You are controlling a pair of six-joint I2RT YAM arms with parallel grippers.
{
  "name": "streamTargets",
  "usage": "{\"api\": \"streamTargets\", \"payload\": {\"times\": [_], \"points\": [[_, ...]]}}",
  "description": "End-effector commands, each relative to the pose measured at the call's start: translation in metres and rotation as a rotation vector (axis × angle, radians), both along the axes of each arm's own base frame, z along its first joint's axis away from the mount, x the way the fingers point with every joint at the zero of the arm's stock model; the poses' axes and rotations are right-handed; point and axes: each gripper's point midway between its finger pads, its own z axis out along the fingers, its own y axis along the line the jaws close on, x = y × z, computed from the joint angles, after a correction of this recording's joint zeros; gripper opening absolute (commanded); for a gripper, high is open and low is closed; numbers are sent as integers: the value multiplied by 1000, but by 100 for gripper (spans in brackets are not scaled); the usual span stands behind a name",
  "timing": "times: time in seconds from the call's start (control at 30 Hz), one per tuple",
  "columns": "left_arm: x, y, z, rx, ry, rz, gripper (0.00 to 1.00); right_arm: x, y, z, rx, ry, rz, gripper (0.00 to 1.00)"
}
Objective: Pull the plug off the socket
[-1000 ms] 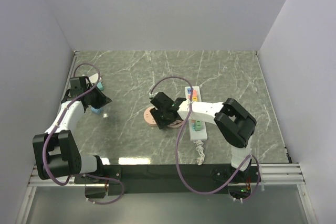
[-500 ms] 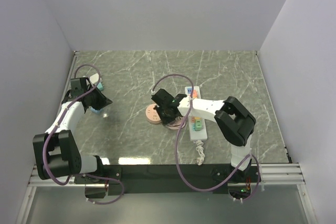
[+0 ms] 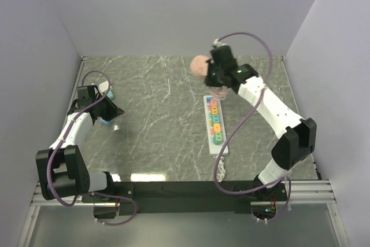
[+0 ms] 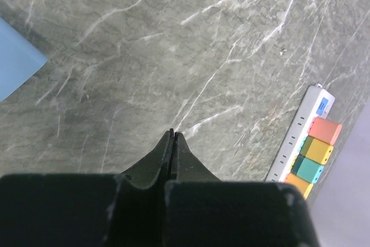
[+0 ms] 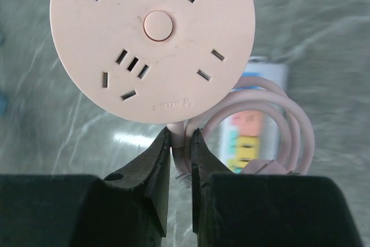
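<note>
The white power strip (image 3: pixel 215 124) with pastel outlets lies flat on the marble table, its short cord toward the near edge. My right gripper (image 3: pixel 218 78) is raised above the strip's far end. In the right wrist view it (image 5: pixel 180 134) is shut on the pink cord (image 5: pixel 181 157) just below a round pink outlet hub (image 5: pixel 152 39). The cord loops beside it, and a pink plug (image 5: pixel 263 168) hangs clear of the strip (image 5: pixel 250 137). My left gripper (image 3: pixel 111 110) is shut and empty at the far left, as the left wrist view (image 4: pixel 173 133) shows.
A light blue object (image 3: pixel 107 121) lies by my left gripper and shows in the left wrist view (image 4: pixel 16 56). The strip's coloured outlet blocks (image 4: pixel 317 150) show there at the right. Grey walls close in the back and both sides.
My right gripper has lifted the pink hub and cord from the table left of the strip, up and toward the back. The strip has not shifted. The left arm has not moved.
</note>
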Motion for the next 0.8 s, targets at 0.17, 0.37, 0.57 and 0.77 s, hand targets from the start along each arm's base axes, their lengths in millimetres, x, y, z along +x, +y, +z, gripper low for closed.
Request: {"api": "streamTargets", "payload": {"times": [0.17, 0.37, 0.57, 0.77], "points": [[13, -32, 8, -26, -42, -91, 1, 23, -163, -27, -91, 78, -526, 0], [19, -57, 3, -50, -32, -136, 1, 12, -236, -89, -105, 198, -767, 0], [16, -71, 4, -44, -33, -176, 1, 0, -293, -130, -175, 263, -941, 0], [9, -79, -1, -52, -21, -199, 1, -15, -329, -162, -204, 334, -1062, 0]]}}
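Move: The right hand holds the pink round socket by its cord; the bare right side of the table where it is heading lies about 32 cm to its right, 3 cm back and 22 cm below. The power strip's middle is some 10 cm back, 5 cm right and 21 cm below; its pink plug about 1 cm ahead, 4 cm right and 20 cm below. From the left hand, the strip's middle is roughly 41 cm right, 4 cm back and 9 cm below, a loose blue plug 9 cm left and 3 cm back. Still pinching the cord at the round socket's neck, the right hand sweeps it about 30 cm right over the strip's far end, first rising slightly, then sinking some 16 cm towards the bare right side, turning clockwise about 55 degrees and pointing more steeply down. The left hand, shut and empty, drifts about 7 cm right towards the strip. ##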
